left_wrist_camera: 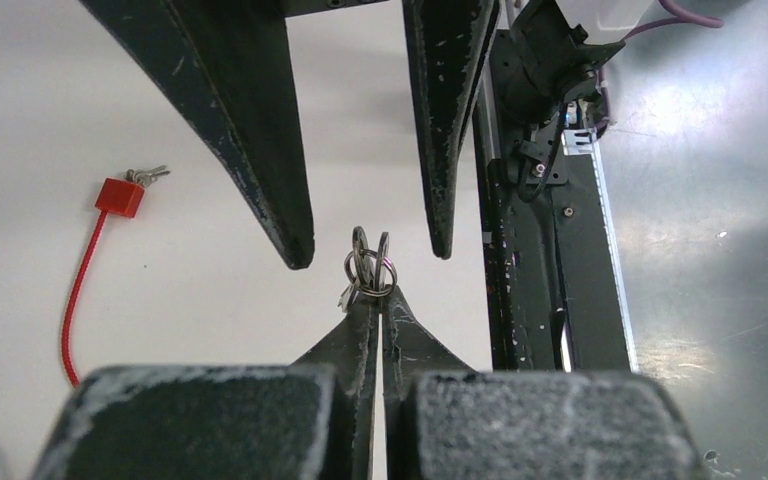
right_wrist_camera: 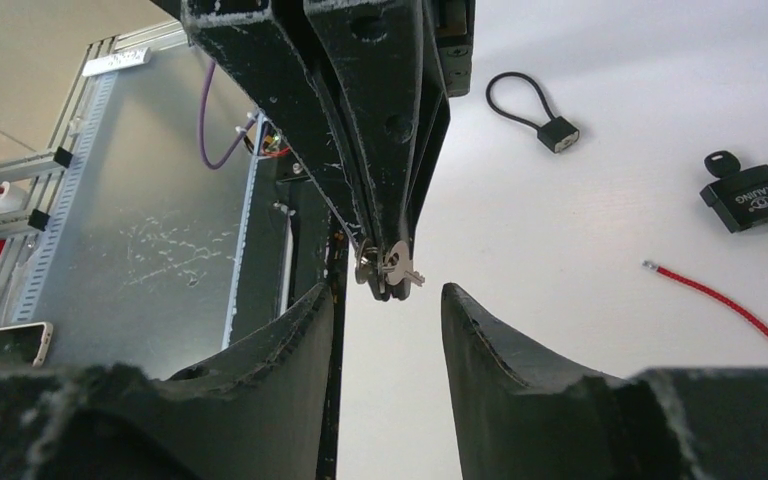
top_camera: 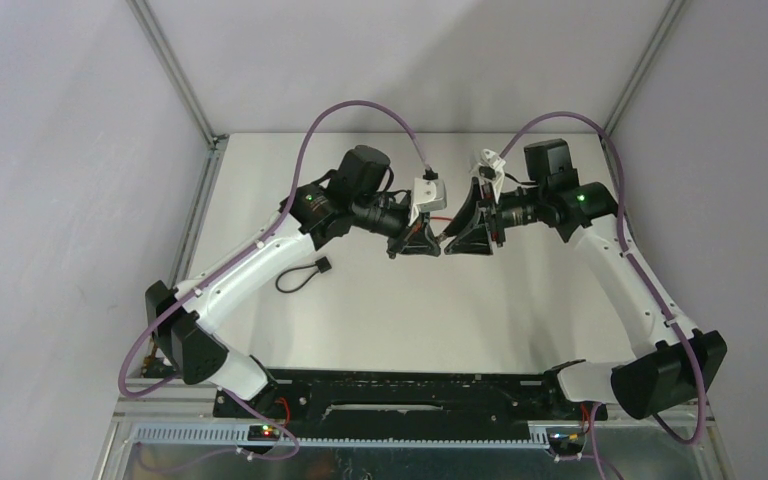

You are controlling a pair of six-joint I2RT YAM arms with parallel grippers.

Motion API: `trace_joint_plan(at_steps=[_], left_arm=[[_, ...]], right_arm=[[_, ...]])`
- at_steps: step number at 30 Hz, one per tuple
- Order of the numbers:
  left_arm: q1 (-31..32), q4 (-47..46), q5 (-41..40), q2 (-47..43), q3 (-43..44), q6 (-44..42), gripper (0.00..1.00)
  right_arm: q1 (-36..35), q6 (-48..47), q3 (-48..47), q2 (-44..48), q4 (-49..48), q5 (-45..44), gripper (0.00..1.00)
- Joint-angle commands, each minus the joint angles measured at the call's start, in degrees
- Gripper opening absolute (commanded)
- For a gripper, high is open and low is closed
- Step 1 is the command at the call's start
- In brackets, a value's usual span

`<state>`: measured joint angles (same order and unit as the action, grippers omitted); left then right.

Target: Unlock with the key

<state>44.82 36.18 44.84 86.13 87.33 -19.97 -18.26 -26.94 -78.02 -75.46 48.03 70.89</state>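
My left gripper (left_wrist_camera: 380, 295) is shut on a small bunch of keys on metal rings (left_wrist_camera: 370, 270), held above the table. In the right wrist view the same keys (right_wrist_camera: 392, 266) hang from the tips of the left fingers, one key blade pointing right. My right gripper (right_wrist_camera: 388, 295) faces them tip to tip, open, with the keys just beyond the gap and apart from its fingers (right_wrist_camera: 310, 320). The top view shows the two grippers (top_camera: 432, 240) (top_camera: 455, 238) meeting over the table's middle. A red lock (left_wrist_camera: 120, 196) with a red cable (left_wrist_camera: 73, 300) lies on the table.
A small black cable lock (right_wrist_camera: 558, 133) lies on the table to the left (top_camera: 305, 275). A larger black lock (right_wrist_camera: 750, 197) with a black-headed key lies near the red cable's end (right_wrist_camera: 720, 300). The black base rail (left_wrist_camera: 550, 260) and metal frame run along the near edge.
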Motion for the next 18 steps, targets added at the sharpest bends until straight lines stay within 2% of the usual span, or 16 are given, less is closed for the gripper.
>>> trace_joint_plan(at_steps=[1,6,9,11,13,14,16,18], left_arm=[[-0.26,-0.13,2.44,-0.9,-1.08,-0.6,0.0],[-0.16,0.15,2.56,-0.71,-1.37,-0.67,0.0],[-0.17,0.27,2.48,-0.52,-1.44,-0.6,0.0],[-0.14,0.4,2.34,-0.41,-1.39,-0.64,0.0],[-0.17,0.38,2.17,-0.43,-1.46,-0.69,0.0],[-0.16,0.42,2.16,-0.42,-1.46,-0.71,0.0],[-0.17,0.44,2.17,-0.52,-1.37,-0.84,0.0],[-0.12,0.56,1.97,-0.56,-1.32,-1.06,0.0]], right_arm=[[-0.74,2.57,-0.21,1.13,-4.59,0.85,0.46],[-1.41,4.96,-0.27,2.05,-7.64,-0.41,0.45],[-2.17,5.71,-0.31,2.25,-8.39,-1.28,0.41],[-2.73,5.68,-0.3,2.2,-8.12,-1.69,0.32],[-3.01,4.95,-0.27,2.09,-7.32,-2.34,0.13],[-3.16,4.55,-0.27,2.03,-6.81,-2.74,0.08],[-3.18,3.72,-0.23,2.06,-5.95,-3.64,0.0],[-3.18,3.63,-0.27,2.11,-5.76,-5.31,0.0]])
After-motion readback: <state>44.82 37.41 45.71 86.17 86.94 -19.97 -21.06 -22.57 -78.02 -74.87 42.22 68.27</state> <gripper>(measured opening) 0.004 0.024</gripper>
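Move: The small keys on their ring jut from the left hand's shut fingertips, about 1 cm to that hand's right and level with it. From the open right hand they lie roughly 2 cm to the left and 1 cm higher, neither ahead nor back. On the table some 30 cm below the right hand are the red cable lock, 20 cm ahead and 8 cm right, the black padlock, 22 cm ahead and 15 cm left, and the black cable lock, 6 cm ahead and 29 cm left. Leftward and slightly up, the right hand eases about 1.5 cm towards the left fingertips, its half-open fingers coming either side of the keys, then shuts them almost fully to pinch the keys and ring at the tips, sinking a touch at the end. The left hand nearly stays put, creeping back and down about half a centimetre, and keeps its fingers shut on them. ##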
